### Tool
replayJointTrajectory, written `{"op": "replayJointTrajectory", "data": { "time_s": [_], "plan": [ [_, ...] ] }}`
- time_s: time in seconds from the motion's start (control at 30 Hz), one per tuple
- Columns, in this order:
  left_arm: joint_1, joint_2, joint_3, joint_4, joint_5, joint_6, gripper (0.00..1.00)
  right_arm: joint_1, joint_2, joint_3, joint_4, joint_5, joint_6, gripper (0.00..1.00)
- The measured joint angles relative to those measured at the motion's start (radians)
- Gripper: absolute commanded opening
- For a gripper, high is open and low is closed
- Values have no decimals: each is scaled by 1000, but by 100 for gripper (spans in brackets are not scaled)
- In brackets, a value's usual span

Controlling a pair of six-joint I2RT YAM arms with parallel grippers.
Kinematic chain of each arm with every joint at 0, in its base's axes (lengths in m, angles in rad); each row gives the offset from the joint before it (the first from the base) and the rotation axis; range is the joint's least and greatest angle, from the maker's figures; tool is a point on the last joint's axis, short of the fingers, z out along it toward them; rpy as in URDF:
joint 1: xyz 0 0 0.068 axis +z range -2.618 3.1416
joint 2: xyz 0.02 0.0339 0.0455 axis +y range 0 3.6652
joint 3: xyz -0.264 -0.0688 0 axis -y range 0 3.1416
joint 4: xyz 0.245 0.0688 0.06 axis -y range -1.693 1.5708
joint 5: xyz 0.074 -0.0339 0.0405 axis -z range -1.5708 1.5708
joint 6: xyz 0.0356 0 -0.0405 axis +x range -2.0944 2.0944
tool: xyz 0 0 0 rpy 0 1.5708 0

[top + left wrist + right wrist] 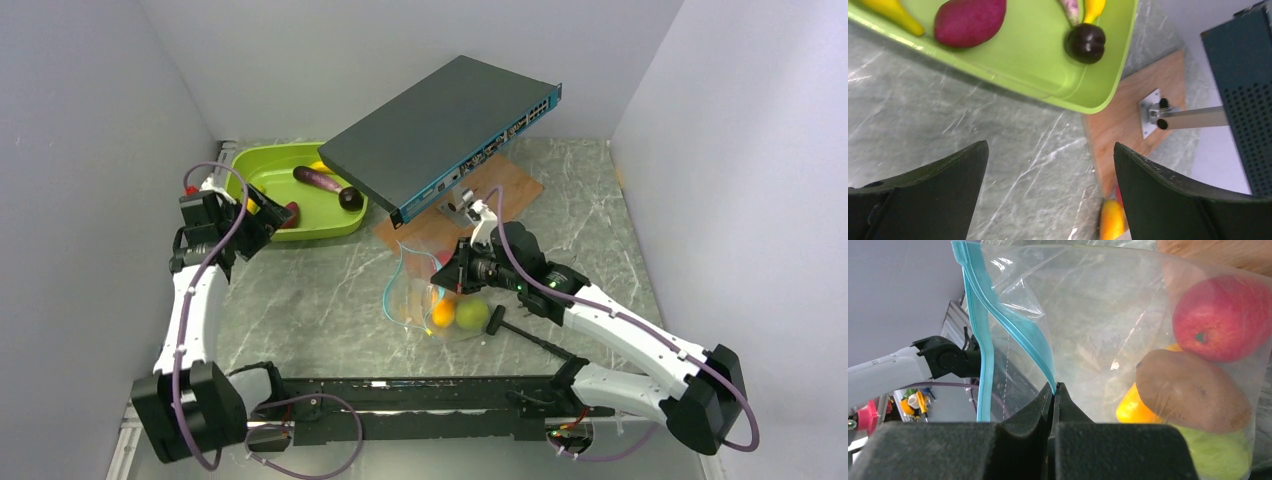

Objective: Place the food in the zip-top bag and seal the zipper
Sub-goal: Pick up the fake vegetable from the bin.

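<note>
The clear zip-top bag [415,290] lies mid-table, its mouth held up by my right gripper [1054,386], which is shut on the teal zipper [1023,332]. Through the plastic show a red apple [1223,315], a brown piece [1193,395], an orange [1130,411] and a green apple [1220,455]. My left gripper [1050,147] hangs open over bare table beside the lime-green tray [1088,95], nothing between its fingers. Food in the tray: a dark-red piece [969,20], a dark round piece [1085,42], a purple eggplant [318,179] and yellow bananas [895,12].
A dark network switch [450,125] rests tilted on a metal post [1193,117] fixed to a wooden board [505,195] behind the bag. A black rod [535,338] lies on the table by the right arm. Grey walls close in both sides.
</note>
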Motion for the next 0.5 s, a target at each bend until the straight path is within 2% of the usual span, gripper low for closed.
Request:
{"op": "replayJointTrajectory", "data": {
  "time_s": [0.23, 0.33, 0.5],
  "plan": [
    [25, 228, 89, 233, 98, -204, 100, 0, -42, -33, 23, 19, -8, 0],
    [22, 362, 145, 349, 84, -334, 98, 0, -48, -35, 23, 21, -18, 0],
    [-18, 510, 143, 496, 2, -488, 98, 0, -60, -35, 24, 20, -34, 0]
  ]
}}
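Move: The eggplant in the green bin lies about 20 cm ahead of the open left hand, 2 cm to its right and 16 cm below. The sweet potato lies nearer, some 11 cm ahead and 3 cm left; the dark round fruit is about 16 cm ahead and 10 cm right. The left banana is about 12 cm ahead and 12 cm left, all at similar depth. From the right hand, the eggplant lies roughly 32 cm ahead and 29 cm left. The left hand sweeps forward about 14 cm from short of the green bin's near rim to over the inside of the bin, closing on the eggplant; it first lifts a centimetre or two, then sinks about 3.5 cm from that crest. On the way the wrist rolls its left side down some 20 degrees and swings a little counter-clockwise, with the fingers kept wide open, still pointing forward and down, and no sign of touching any food. ##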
